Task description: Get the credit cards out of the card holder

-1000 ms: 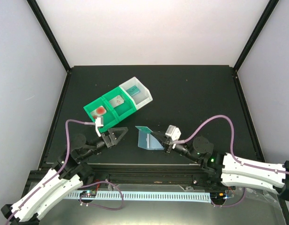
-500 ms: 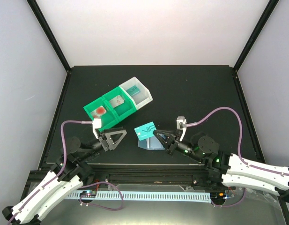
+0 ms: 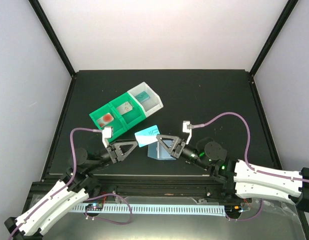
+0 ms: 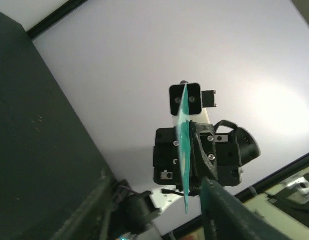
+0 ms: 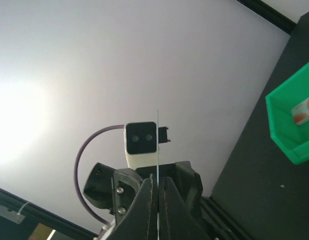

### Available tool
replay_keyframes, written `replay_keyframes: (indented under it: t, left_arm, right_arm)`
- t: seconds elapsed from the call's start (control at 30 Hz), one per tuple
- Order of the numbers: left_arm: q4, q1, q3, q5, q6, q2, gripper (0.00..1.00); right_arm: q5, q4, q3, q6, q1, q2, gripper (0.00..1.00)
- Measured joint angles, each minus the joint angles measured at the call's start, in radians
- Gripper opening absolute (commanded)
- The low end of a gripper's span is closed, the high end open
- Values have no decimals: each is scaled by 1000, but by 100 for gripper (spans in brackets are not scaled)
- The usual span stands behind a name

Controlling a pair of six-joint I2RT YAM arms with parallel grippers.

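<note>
A teal credit card (image 3: 145, 136) is held face up above the table, and my right gripper (image 3: 158, 140) is shut on its right end. In the right wrist view the card (image 5: 158, 145) shows as a thin line between the closed fingers (image 5: 149, 200). My left gripper (image 3: 136, 144) faces it from the left, its jaws open on either side of the card (image 4: 184, 145) without touching it. The card holder (image 3: 162, 153) lies open on the table below the right gripper, partly hidden, with its pale blue sleeve showing.
A green tray (image 3: 116, 115) joined to a white tray (image 3: 145, 97) stands behind the grippers, with small items inside. The green tray's corner (image 5: 294, 125) appears in the right wrist view. Black frame rails run along the table's edges.
The right gripper turned the card face up and carried it left. The left gripper rose a little to meet it, and its jaws have narrowed around the card.
</note>
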Motion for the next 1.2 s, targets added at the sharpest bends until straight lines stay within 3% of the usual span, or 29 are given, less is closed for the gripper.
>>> replay_keyframes:
  t: [0.17, 0.43, 0.63, 0.83, 0.9, 1.07, 1.2]
  left_arm:
    - [58, 0, -15, 26, -36, 7, 26]
    - [88, 0, -15, 29, -62, 6, 27]
    - [132, 0, -37, 30, -87, 13, 2]
    - [154, 1, -45, 31, -93, 33, 2]
    - [154, 1, -45, 30, -93, 32, 2]
    - [138, 1, -46, 21, -89, 31, 2]
    - [69, 1, -45, -23, -75, 23, 2]
  right_arm:
    - [-4, 51, 5, 53, 0, 21, 1]
    - [-6, 82, 5, 101, 0, 51, 1]
    - [-8, 84, 3, 115, 0, 60, 1]
    - [2, 75, -2, 116, 0, 60, 2]
    - [3, 73, -2, 115, 0, 60, 8]
    - [2, 43, -14, 101, 0, 35, 45]
    - [10, -30, -31, 67, 0, -15, 66]
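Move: The credit card is held out in mid-air in the shut right gripper; its middle lies about 4 cm to the right of the left hand, 2 cm ahead and 2 cm higher, its free edge near the open left fingers. From the right hand the card's middle is some 4 cm left and 1 cm ahead. From the left hand, the card holder on the table is about 7 cm right, 6 cm ahead and 26 cm below, the green tray some 22 cm ahead, 14 cm left and 27 cm below. Hold the left gripper nearly in place, easing up about 1 cm, while the still-shut right gripper feeds the card about 1 cm leftward; then close the left fingers fully and pinch the card's free end. Only then open the right fingers to about half and let them come free, sinking some 2 cm and backing about 1 cm to the right; late on, lower the left hand about 1.5 cm with a small forward shift. ##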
